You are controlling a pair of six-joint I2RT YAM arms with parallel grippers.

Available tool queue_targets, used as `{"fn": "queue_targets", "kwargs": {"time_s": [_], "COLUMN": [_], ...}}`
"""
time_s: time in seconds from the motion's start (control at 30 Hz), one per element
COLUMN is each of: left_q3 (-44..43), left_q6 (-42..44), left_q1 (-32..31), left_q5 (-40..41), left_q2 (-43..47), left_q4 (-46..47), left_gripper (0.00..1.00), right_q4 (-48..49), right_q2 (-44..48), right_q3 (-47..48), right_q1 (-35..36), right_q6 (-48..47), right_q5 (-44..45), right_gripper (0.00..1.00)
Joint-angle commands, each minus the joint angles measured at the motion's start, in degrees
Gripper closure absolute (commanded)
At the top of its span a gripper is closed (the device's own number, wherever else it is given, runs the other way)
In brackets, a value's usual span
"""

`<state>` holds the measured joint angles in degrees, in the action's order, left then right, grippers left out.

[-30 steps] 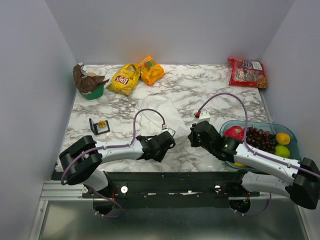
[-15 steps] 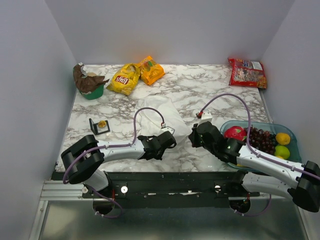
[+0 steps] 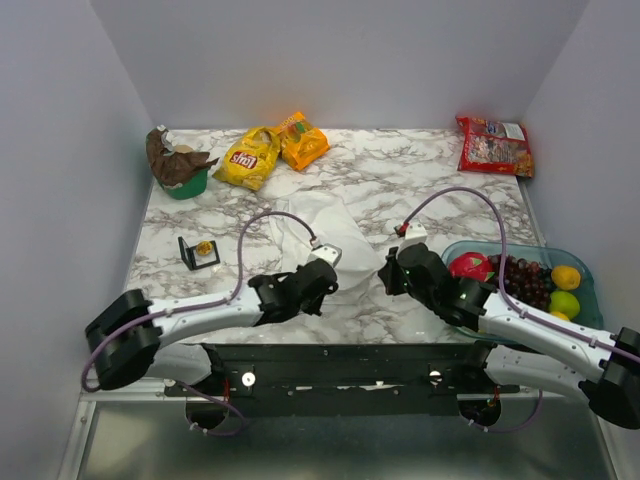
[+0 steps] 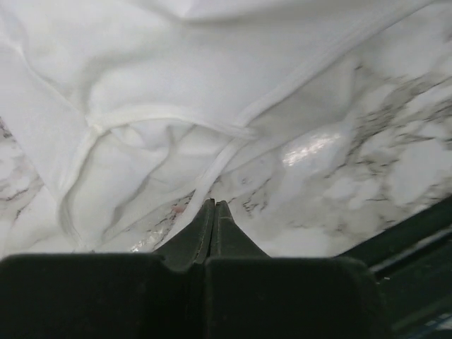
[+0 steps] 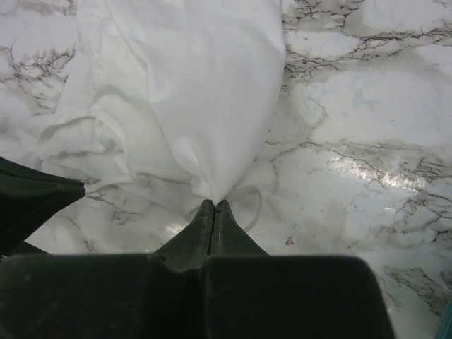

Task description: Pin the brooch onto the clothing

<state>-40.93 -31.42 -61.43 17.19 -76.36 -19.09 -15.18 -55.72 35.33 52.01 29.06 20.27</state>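
Note:
The white clothing (image 3: pixel 322 228) lies crumpled mid-table, also filling the left wrist view (image 4: pixel 176 70) and the right wrist view (image 5: pixel 205 92). The brooch (image 3: pixel 204 247), a tiny gold disc, sits far to the left, apart from both arms. My left gripper (image 3: pixel 324 259) (image 4: pixel 214 205) is shut, its tips against the garment's near hem; no cloth shows between the jaws. My right gripper (image 3: pixel 386 270) (image 5: pixel 214 203) is shut on the clothing's right edge, and the fabric gathers to a point at its tips.
A small black frame (image 3: pixel 189 255) stands around the brooch. At the back are a green bowl (image 3: pixel 186 185), two yellow-orange snack bags (image 3: pixel 248 158) and a red bag (image 3: pixel 494 145). A blue tray (image 3: pixel 520 247) of fruit sits at the right under my right arm.
My left gripper has closed at the hem, and the left arm's elbow swung out to the left. The right gripper stayed shut on the cloth, hardly moving.

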Motion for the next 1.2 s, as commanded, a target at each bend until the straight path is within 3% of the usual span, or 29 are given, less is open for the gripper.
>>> {"fn": "queue_targets", "kwargs": {"time_s": [0.0,0.17,0.27,0.33,0.47,0.67,1.17], "left_q3": [2.2,6.3,6.6,6.2,6.0,3.2,-0.6], "left_q6": [-1.2,-0.5,1.2,2.4,5.0,9.7,10.2], "left_q1": [2.8,11.9,12.2,11.8,8.4,5.4,4.9], "left_q5": [-2.0,-9.0,-10.0,-11.1,-10.8,-7.4,-8.2], "left_q2": [12.6,19.8,18.2,14.7,10.3,3.5,-5.8], "left_q4": [8.6,9.6,5.9,4.2,5.4,5.0,5.4], "left_gripper": [1.00,1.00,1.00,0.91,0.62,0.46,0.50], "right_q4": [-2.4,-1.2,0.5,1.2,2.0,2.0,1.9], "right_q2": [-0.6,-5.4,-7.6,-7.6,-6.5,-4.0,-1.2], "right_q3": [3.7,5.3,4.8,4.2,3.4,2.0,-0.2], "right_q1": [-0.3,-0.2,-0.2,-0.2,-0.2,-0.2,-0.2], "right_q6": [-1.7,-0.8,0.6,1.7,2.4,2.8,3.5], "right_q5": [-0.9,-5.5,-6.6,-6.3,-6.1,-6.1,-5.2], "right_gripper": [0.99,0.99,0.99,0.99,0.99,0.99,0.99]}}
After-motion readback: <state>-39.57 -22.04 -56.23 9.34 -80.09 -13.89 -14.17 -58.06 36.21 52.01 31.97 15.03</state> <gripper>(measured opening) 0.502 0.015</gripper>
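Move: Roughly 4 cm below the left fingertips and a centimetre or so ahead lies the loose strap at the clothing's near hem. From that hand, the clothing's middle is about 14 cm ahead, 2 cm to the right and on the table; the boxed brooch is some 13 cm ahead and 25 cm left. The right hand already pinches a raised corner; from it the strap lies about 14 cm left, 4 cm back and 11 cm lower. Whipping up nearly 10 cm and about 4 cm forward, fingers shut and tips swinging outward, the left hand then reverses and drops back beside its starting place, opening to about half on the way. It ends some 2 cm lower, closer over the strap and straddling it. The right hand keeps its pinch on the corner, easing about 2 cm left. ##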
